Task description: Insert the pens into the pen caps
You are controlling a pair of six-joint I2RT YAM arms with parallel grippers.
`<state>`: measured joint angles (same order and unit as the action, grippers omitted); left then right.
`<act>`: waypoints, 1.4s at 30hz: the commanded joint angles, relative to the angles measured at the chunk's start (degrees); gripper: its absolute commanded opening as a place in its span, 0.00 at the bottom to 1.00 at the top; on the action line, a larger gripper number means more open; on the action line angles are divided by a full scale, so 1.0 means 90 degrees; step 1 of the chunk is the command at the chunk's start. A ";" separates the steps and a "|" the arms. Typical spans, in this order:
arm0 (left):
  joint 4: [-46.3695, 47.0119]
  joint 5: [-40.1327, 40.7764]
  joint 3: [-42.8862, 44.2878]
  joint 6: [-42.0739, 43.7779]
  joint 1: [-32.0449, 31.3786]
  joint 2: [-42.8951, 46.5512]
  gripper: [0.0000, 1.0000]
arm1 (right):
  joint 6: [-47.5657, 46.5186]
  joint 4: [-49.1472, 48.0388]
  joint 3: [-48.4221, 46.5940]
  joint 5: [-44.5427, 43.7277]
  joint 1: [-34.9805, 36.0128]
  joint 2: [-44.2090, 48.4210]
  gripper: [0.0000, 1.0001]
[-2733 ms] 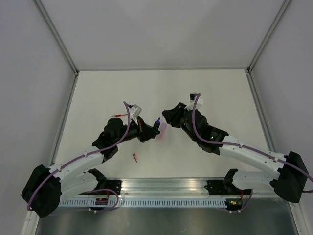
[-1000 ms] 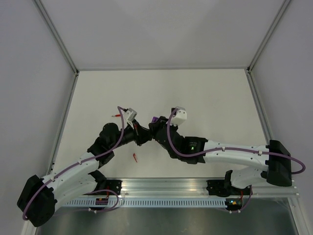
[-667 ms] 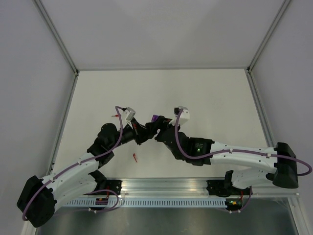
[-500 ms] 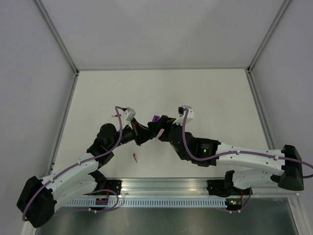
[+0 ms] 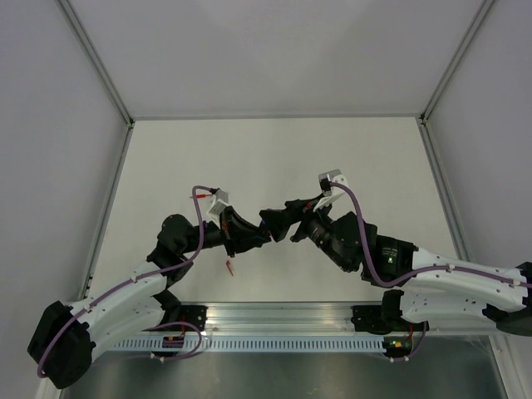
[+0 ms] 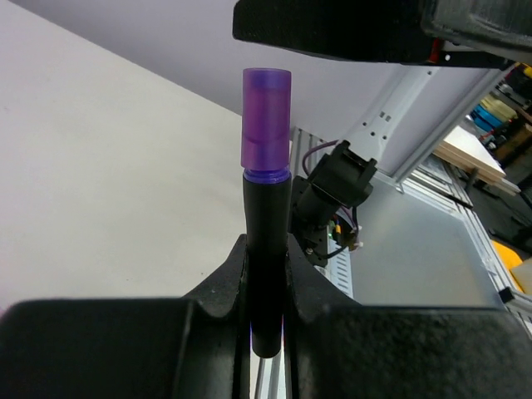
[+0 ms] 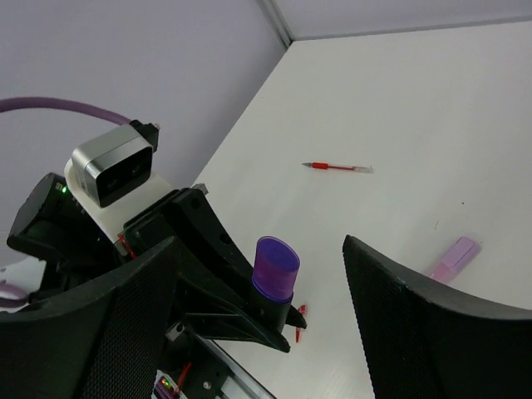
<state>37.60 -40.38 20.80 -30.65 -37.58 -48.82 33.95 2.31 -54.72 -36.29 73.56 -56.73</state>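
Note:
My left gripper (image 6: 266,249) is shut on a dark barrel (image 6: 266,241) that carries a stubby purple pen cap (image 6: 266,125) on its free end. The right wrist view shows that cap (image 7: 276,268) ahead of my right gripper (image 7: 259,249), which is open and touches nothing. In the top view both grippers face each other mid-table, the left gripper (image 5: 249,234) holding the purple cap (image 5: 266,218) toward the right gripper (image 5: 293,223). A pale pink marker (image 7: 453,256) lies loose on the table. A thin red pen (image 7: 337,167) lies farther off. A tiny red cap (image 5: 229,267) lies near the left arm.
An aluminium rail (image 5: 274,320) runs along the near table edge under the arm bases. Grey walls close the table (image 5: 274,158) on the left, back and right. The pink marker is hidden under the arms in the top view.
My right gripper has opened wide and drawn back to the right from where the two grippers met. The left gripper, still holding the capped barrel, has shifted slightly toward the near edge.

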 commanded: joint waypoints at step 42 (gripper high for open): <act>0.1798 -0.1285 -0.0280 -0.0774 -0.0004 0.0161 0.02 | -0.1683 -0.1330 0.0298 0.1913 0.0010 -0.0044 0.41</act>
<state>49.93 -50.15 18.35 -36.75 -37.58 -48.01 18.83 -6.07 -52.62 -19.59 73.56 -57.14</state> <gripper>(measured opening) 0.166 0.414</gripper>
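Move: The purple cap, upright on the black pen still held by the left hand, lies about 3 cm ahead, 3 cm left and 3 cm below the right hand; from the left hand it is roughly 3 cm ahead and 5 cm up. On the table some 33 cm below the right hand, the pink piece lies about 9 cm ahead with no sideways offset, the small red piece 4 cm back and 12 cm left. Both hands draw back some 3–4 cm, the right easing left and half-closing its fingers around the purple cap. ##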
